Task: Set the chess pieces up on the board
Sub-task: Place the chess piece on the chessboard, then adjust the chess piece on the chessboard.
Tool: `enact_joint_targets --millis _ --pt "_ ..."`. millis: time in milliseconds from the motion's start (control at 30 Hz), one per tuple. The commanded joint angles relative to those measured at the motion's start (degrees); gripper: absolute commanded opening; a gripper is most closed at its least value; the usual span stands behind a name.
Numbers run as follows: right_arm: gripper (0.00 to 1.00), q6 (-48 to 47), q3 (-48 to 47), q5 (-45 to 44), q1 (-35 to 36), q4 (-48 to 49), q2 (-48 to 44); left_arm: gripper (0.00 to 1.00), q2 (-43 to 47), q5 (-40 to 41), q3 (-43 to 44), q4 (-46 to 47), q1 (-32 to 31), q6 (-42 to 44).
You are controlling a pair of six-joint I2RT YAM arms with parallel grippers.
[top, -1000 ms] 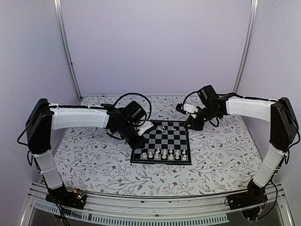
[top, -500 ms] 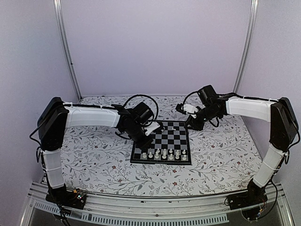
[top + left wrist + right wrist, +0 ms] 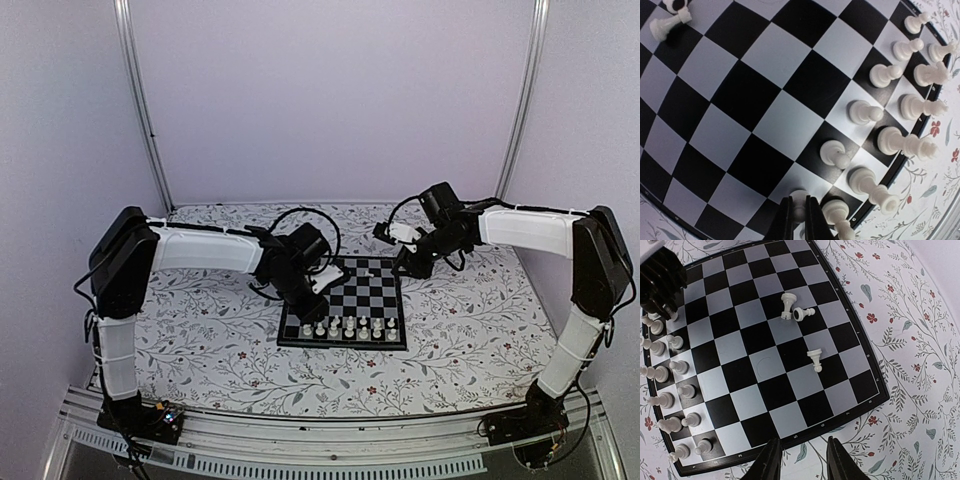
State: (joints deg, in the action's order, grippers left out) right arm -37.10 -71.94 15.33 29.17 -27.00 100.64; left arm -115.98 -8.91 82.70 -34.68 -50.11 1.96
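The black-and-white board point(image 3: 375, 290) lies mid-table. My left gripper point(image 3: 799, 222) is shut on a white pawn point(image 3: 799, 199), held over a pale square at the board's left edge, beside the lined-up white pieces point(image 3: 860, 111). I cannot tell whether its base touches the board. In the top view the left gripper point(image 3: 312, 290) is at the board's left side, and two rows of white pieces point(image 3: 348, 327) stand along the near edge. My right gripper point(image 3: 802, 462) is open and empty above the board's far right edge point(image 3: 840, 427). Three pieces lie toppled point(image 3: 815, 360) point(image 3: 786, 305) point(image 3: 804, 313).
The board point(image 3: 765, 365) rests on a floral-patterned table point(image 3: 200, 340) inside a white-walled booth with metal posts point(image 3: 140, 110). The left gripper point(image 3: 660, 280) shows dark in the right wrist view's top left corner. The right gripper point(image 3: 405, 262) hovers at the board's far right corner.
My left arm has swung right, bringing its gripper with the pawn onto the board's left edge. The right arm has not moved.
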Motion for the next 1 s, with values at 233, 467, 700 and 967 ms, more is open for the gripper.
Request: enact_joint_targets --millis 233,467,700,967 --pt "0.33 -0.16 0.31 0.57 -0.21 -0.58 1.05 0.13 -1.97 -1.62 1.94 0.05 -1.00 0.52" --pt "0.33 -0.09 0.21 0.53 -0.22 -0.68 0.98 0.27 -1.10 -0.52 2.83 -0.94 -0.90 0.31" --pt "0.33 -0.15 0.22 0.36 -0.19 -0.68 0.94 0.30 2.04 3.26 6.53 -1.83 -0.01 0.91" --pt "0.33 -0.16 0.22 0.09 -0.21 -0.68 0.67 0.35 -3.63 8.27 16.16 0.85 3.06 -5.03"
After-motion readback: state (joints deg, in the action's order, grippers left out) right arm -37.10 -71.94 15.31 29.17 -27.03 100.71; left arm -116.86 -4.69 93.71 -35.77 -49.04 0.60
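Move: The held pawn's square is straight below the left gripper, about 2 cm down, in the second row from the robot. The next pawn stands about 3 cm to the right of that square, one back-row piece 3 cm behind it and another 3 cm back and 3 cm left. The fallen pair lies some 14 cm ahead and 4 cm right of the left gripper. From the right gripper, the pawn's square is roughly 18 cm left, 9 cm back and 9 cm down. Ease the left gripper down the last half centimetre with the pawn still pinched, then hold there and open the fingers to about a third to let go of it. Once free, lift the gripper up and forward, picking up speed, about 5 cm each way and drifting some 2 cm right, towards the fallen pair, with the fingertips swinging slightly forward. ##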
